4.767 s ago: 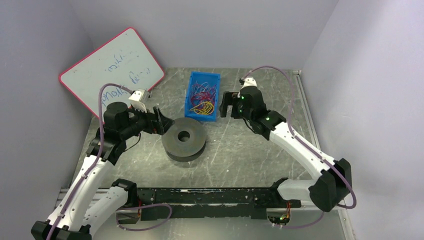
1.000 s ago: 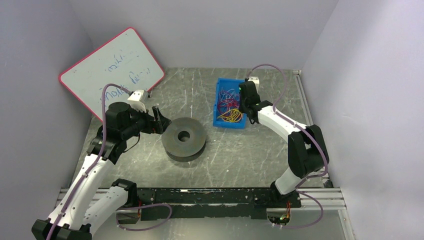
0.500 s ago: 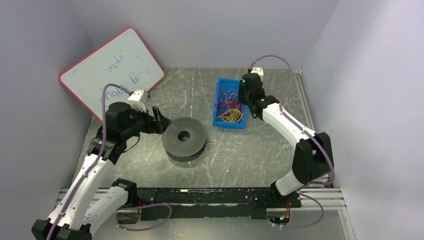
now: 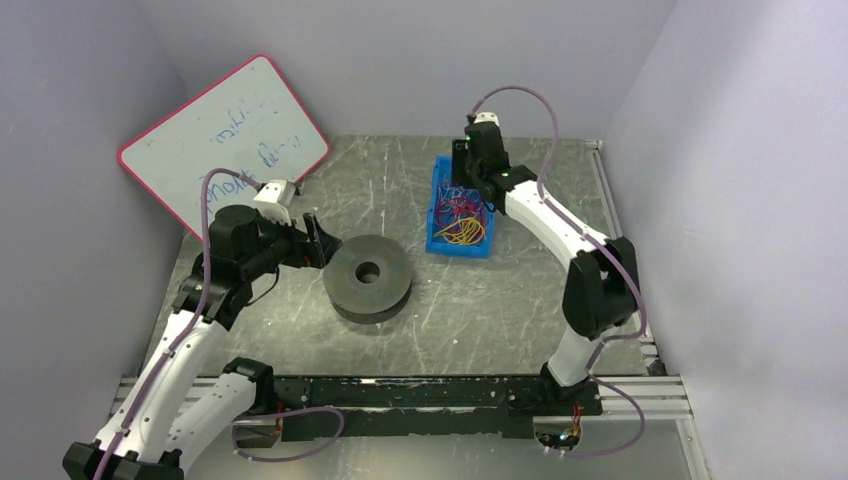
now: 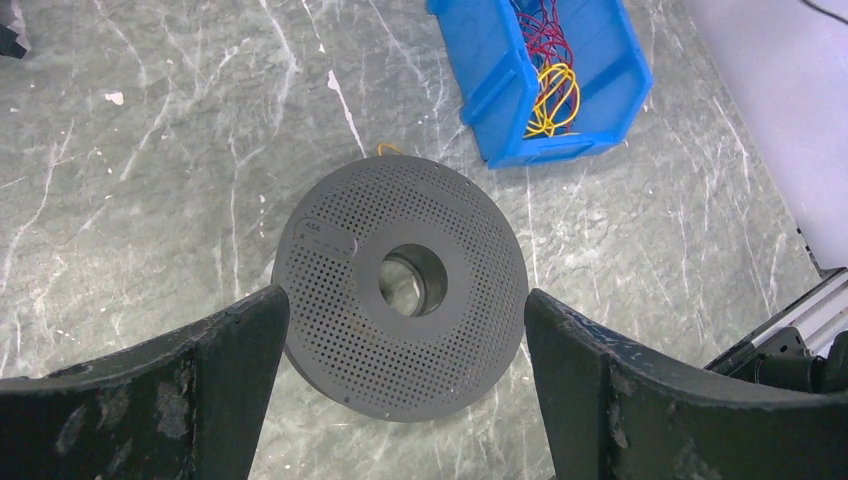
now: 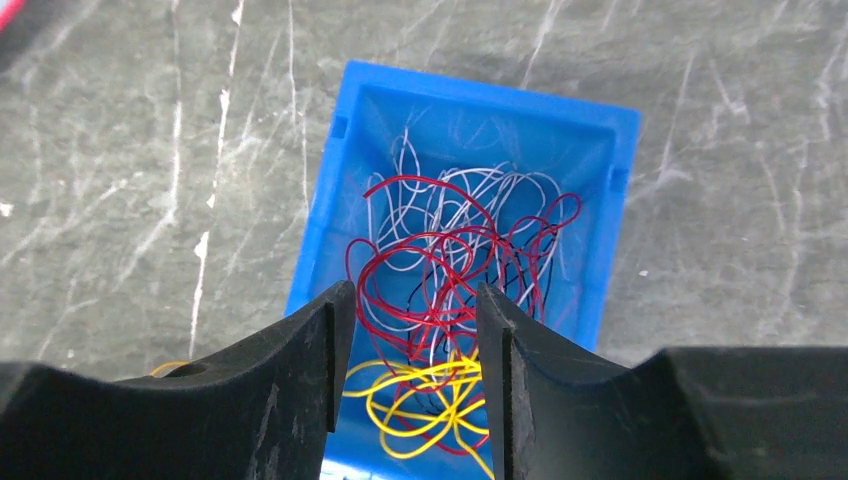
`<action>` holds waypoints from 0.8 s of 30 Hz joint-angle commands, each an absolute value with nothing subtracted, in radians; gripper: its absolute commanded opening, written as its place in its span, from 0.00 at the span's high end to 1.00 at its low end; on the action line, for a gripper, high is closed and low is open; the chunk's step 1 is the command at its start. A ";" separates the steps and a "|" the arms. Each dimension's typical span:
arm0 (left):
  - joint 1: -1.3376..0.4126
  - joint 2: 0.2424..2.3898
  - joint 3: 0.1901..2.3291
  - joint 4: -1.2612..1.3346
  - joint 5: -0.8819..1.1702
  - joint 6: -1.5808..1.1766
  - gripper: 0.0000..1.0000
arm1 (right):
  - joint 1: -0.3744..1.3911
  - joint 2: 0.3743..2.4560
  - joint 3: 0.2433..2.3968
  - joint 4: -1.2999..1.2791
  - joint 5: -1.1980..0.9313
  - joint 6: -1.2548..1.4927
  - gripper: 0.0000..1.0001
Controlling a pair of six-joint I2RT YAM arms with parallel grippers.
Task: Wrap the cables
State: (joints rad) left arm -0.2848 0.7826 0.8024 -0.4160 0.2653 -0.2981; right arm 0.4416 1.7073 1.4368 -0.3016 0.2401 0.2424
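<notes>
The cables (image 6: 455,270) are a loose tangle of thin red, yellow, white and dark wires lying in a blue bin (image 6: 320,215). My right gripper (image 6: 413,345) hangs open above the bin with nothing between its fingers; the wires show through the gap below. From the top view the right gripper (image 4: 462,178) is over the bin's (image 4: 434,228) far end. A dark perforated spool (image 5: 400,290) lies flat on the table. My left gripper (image 5: 405,345) stands wide open just short of it, holding nothing, and it sits left of the spool (image 4: 368,275) as the left gripper (image 4: 320,243) in the top view.
A red-framed whiteboard (image 4: 225,135) leans at the back left. A black rail (image 4: 430,395) runs along the near edge between the arm bases. A short yellow wire end (image 5: 385,150) peeks out at the spool's far rim.
The right arm swung from the bin's right side to over its far end, and its jaws narrowed. The bin sits further right than in the earliest frame. The left arm has not moved.
</notes>
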 commanded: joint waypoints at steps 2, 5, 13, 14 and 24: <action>-0.279 0.767 0.794 -0.410 0.266 -0.283 0.09 | 0.443 1.814 1.494 -0.295 0.190 0.209 0.49; -0.278 0.765 0.794 -0.410 0.266 -0.283 0.09 | 0.443 1.874 1.522 -0.298 0.203 0.188 0.49; -0.278 0.767 0.796 -0.410 0.267 -0.282 0.09 | 0.442 1.951 1.533 -0.323 0.238 0.187 0.52; -0.278 0.767 0.795 -0.410 0.268 -0.282 0.09 | 0.442 1.956 1.530 -0.326 0.242 0.187 0.52; -0.276 0.769 0.795 -0.410 0.271 -0.281 0.09 | 0.441 2.014 1.559 -0.345 0.290 0.174 0.52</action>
State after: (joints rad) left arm -0.2836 0.7773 0.8024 -0.4160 0.2653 -0.2943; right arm 0.4412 1.9865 1.5200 -0.3267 0.2588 0.1925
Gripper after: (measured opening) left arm 0.911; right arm 0.484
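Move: The red cables lie in the blue box, heaped over white ones, about 14 cm below the right hand, some 3 cm back and 1 cm to its right. The yellow cables lie about 6 cm back of the red ones, in the box's near end; the grey disc stands roughly 20 cm back and 17 cm left of the right hand. From the left hand the red cables are about 19 cm ahead, 21 cm right and 18 cm below. Down to the red and white cables in the blue box goes the right hand, sinking about 10 cm, quickly at first and then easing, with a slight forward drift early on. Its fingertips tip down and the wrist turns about 15 degrees altogether, while the fingers stay half open above the red tangle; no touch on the cables can be made out. ##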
